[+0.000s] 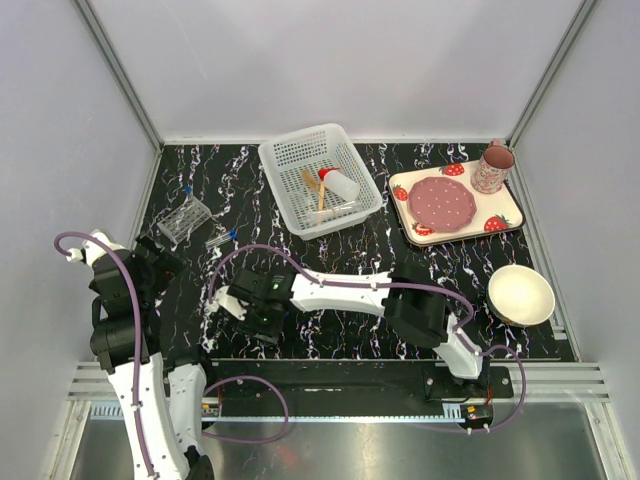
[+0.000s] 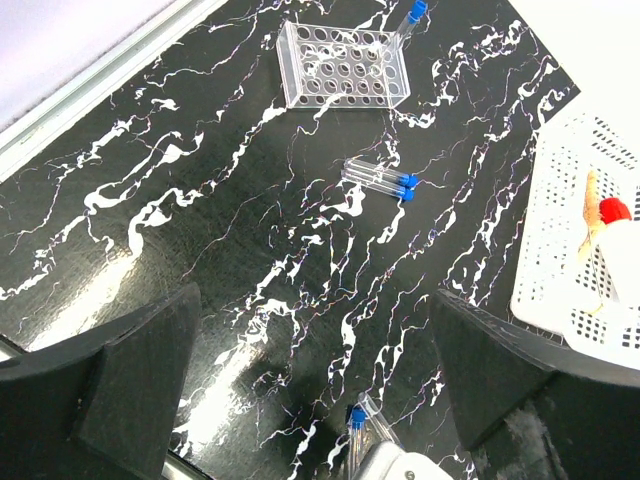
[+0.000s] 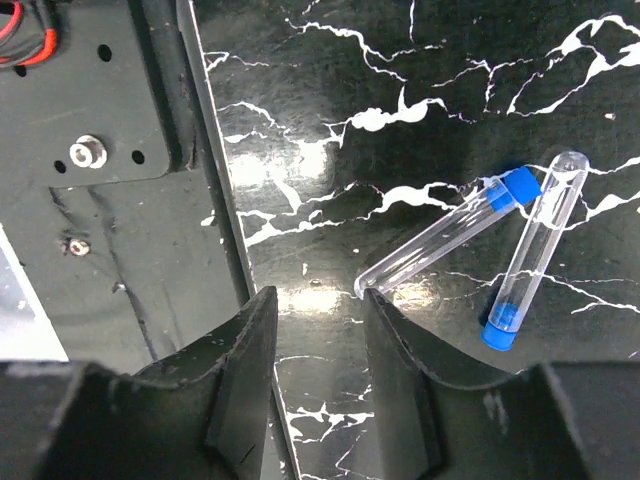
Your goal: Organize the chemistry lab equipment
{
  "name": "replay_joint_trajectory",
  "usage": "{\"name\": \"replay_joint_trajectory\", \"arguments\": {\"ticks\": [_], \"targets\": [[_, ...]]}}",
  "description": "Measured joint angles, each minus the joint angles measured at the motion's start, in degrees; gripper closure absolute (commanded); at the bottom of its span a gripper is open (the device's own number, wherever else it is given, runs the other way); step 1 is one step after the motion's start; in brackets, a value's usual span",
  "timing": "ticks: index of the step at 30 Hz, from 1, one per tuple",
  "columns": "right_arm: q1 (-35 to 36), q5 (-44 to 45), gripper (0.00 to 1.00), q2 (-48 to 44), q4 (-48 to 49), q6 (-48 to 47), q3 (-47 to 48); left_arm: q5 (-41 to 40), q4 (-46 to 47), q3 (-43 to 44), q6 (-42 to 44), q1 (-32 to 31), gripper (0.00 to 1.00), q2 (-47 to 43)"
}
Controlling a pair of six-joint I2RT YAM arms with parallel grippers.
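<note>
Two small clear tubes with blue caps (image 3: 450, 243) (image 3: 528, 255) lie crossed on the black marbled table, just right of my right gripper (image 3: 315, 315). It is open with nothing between its fingers, and the right fingertip (image 3: 385, 305) touches the round end of one tube. My left gripper (image 2: 320, 370) is wide open above bare table. Ahead of it lie two more tubes (image 2: 380, 178), and beyond them the clear tube rack (image 2: 345, 65) holds one capped tube (image 2: 410, 20). The red-capped squeeze bottle (image 1: 338, 184) and thin sticks (image 1: 312, 183) lie in the white basket (image 1: 290, 155).
A strawberry-print tray (image 1: 510, 195) with a pink plate (image 1: 442, 203) sits at the back right, a pink mug (image 1: 493, 167) at its corner. A cream bowl (image 1: 520, 294) stands near the right edge. The right arm stretches leftward across the front of the table.
</note>
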Motion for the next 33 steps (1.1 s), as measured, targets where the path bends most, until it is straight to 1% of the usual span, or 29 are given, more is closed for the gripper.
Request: {"name": "replay_joint_trajectory", "arguments": {"ticks": [8,14,22,33], "targets": [[0.31,5.51,0.55,2.78,0.04,0.48,0.42,-0.33,0.00,-0.11,0.07,0.00,0.01,-0.48],[0.20,7.50,0.55,4.11,0.02,0.48,0.50,-0.33,-0.02,-0.11,0.09,0.00,0.01,-0.48],[0.20,10.05,0.70,4.68,0.42,0.48,1.20,-0.20,-0.02,-0.11,0.55,0.00,0.01,-0.48],[-0.11,11.54,0.82,4.70,0.50,0.13,1.20,1.60,0.00,-0.11,1.62,0.00,0.01,-0.48]]}}
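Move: The nearer blue-capped test tube lies on the table some 5 cm ahead of the right hand, 2 cm to its left and 4 cm below; its clear end points back at the fingers. The second tube lies 3 cm beyond it and 1 cm to the right. The tube pair is about 26 cm ahead and 13 cm left, the rack 31 cm ahead and 22 cm left. From the left hand, the nearer tube is roughly 20 cm right, 3 cm back and 22 cm below. The nearer test tube's clear end is what the right hand goes for: the hand sinks and reaches forward together, about 3.5 cm each, then creeps on forward just above the table. The wrist tips by some 10 degrees; the half-open fingers narrow around that end in the later part, one fingertip coming to either side of the glass. ##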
